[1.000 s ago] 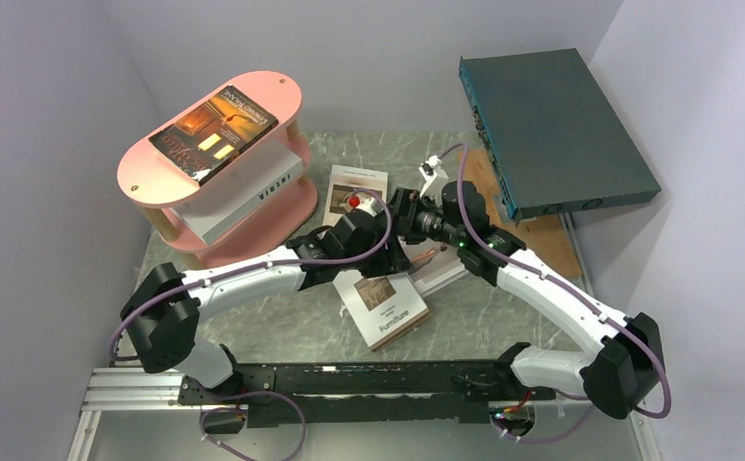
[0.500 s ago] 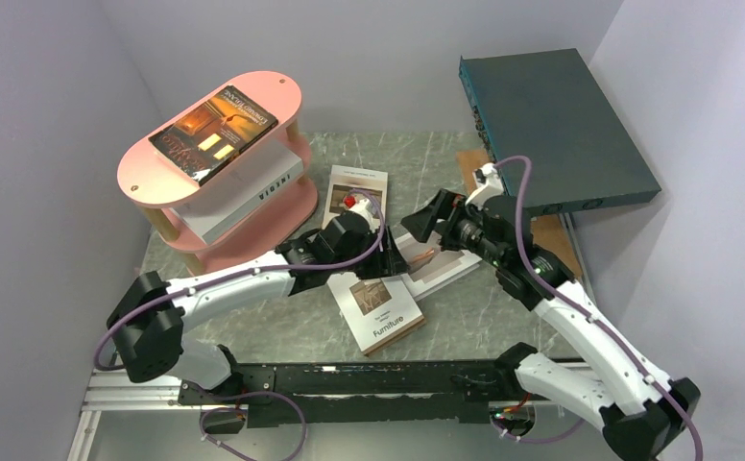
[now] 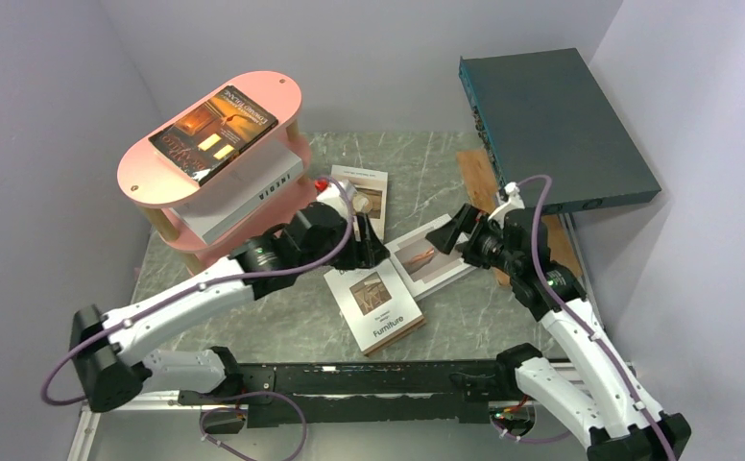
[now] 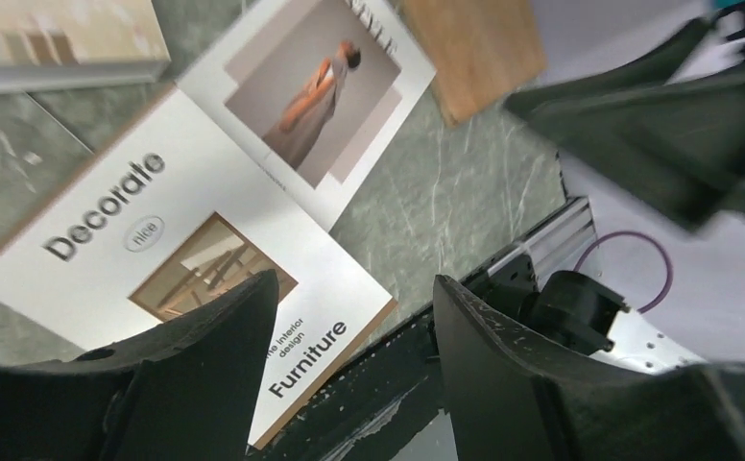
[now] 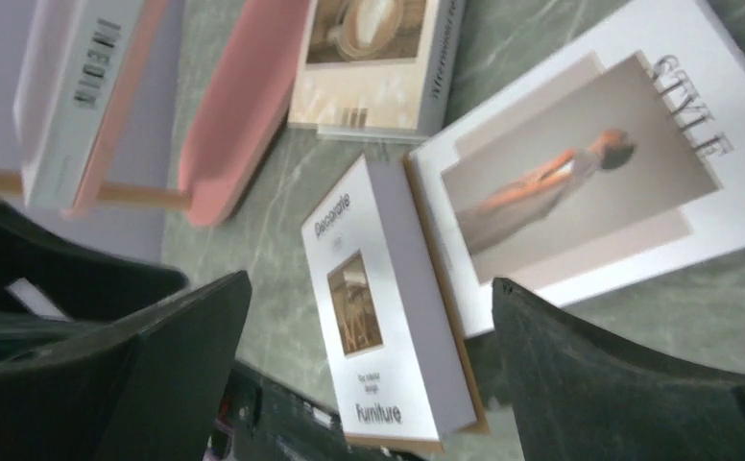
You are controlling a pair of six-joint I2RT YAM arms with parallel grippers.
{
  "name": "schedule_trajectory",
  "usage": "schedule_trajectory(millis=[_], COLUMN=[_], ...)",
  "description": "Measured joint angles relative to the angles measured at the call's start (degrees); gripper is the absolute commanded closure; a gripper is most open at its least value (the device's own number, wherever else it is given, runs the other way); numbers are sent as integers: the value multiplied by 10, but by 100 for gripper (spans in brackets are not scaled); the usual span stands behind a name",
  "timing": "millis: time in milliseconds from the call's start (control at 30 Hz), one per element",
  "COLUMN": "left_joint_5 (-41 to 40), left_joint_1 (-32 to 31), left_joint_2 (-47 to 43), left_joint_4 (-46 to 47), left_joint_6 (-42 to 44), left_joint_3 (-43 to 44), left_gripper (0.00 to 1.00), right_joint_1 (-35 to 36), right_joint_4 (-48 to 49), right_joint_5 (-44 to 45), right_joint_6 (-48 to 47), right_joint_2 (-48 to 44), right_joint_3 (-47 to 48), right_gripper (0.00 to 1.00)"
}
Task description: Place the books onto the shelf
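Observation:
The salmon-pink shelf [image 3: 287, 96] stands at the back left. A glossy orange-brown book [image 3: 213, 130] lies on its top tier and a white book [image 3: 244, 197] on the tier below. Three white books lie flat on the table: "Decorate Furniture" [image 3: 378, 305] [image 4: 157, 240] [image 5: 369, 317], "Style" [image 3: 428, 257] [image 4: 311, 96] [image 5: 580, 163], and one behind them [image 3: 371, 187] [image 5: 378, 58]. My left gripper [image 3: 369, 252] [image 4: 356, 280] hovers open over the far end of "Decorate Furniture". My right gripper [image 3: 445, 235] [image 5: 371, 281] hangs open above the books, holding nothing.
A large dark teal flat box [image 3: 551, 125] leans at the back right, over a brown wooden board [image 3: 479, 173] [image 4: 474, 48]. A black rail [image 3: 349, 379] runs along the near table edge. Walls close in on the left, back and right.
Both grippers have drawn apart from above the "Style" book, the right one back to the right with its jaws wider, the left one toward the left. The book lies flat.

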Motion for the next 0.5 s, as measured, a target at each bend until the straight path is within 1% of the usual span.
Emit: schedule_trajectory(millis=[67, 133, 300, 400, 500], left_joint_5=[-25, -50, -95, -113, -122], left_joint_1=[3, 4, 6, 7, 7], left_joint_2=[-31, -67, -170, -191, -188], left_joint_4=[-25, -35, -28, -31, -33], left_joint_6=[13, 17, 24, 26, 28], left_joint_3=[20, 34, 8, 3, 3], left_gripper=[34, 33, 32, 32, 32], right_joint_1=[-19, -18, -25, -25, -25], right_joint_4=[17, 39, 43, 36, 36], right_joint_5=[-43, -88, -141, -158, -170], right_joint_6=[-2, 14, 67, 83, 89], right_joint_2=[-11, -24, -66, -73, -74], right_joint_3=[-41, -79, -194, -223, -227], right_gripper=[0, 0, 0, 0, 0])
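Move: The Decorate book lies about 15 cm to the right hand's left, some 6 cm nearer the base and roughly 20 cm below. From that hand, the fashion book is only about 1 cm to the left and 5 cm farther out, and the coffee book about 19 cm left and 18 cm farther out, both some 21 cm below. The Decorate book is almost under the left hand, some 3 cm back and 20 cm down. The right hand, fingers still wide open, sinks about 11 cm while drawing back some 7 cm, past the near end of the fashion book towards the right-hand side of the Decorate book, its fingers tipping down by about 20 degrees. The left hand, already clear of the Decorate book and holding nothing, backs away from it, rising about 10 cm and going some 7 cm left as its fingers tilt up and swing a little counter-clockwise; both hands ease to a stop. ##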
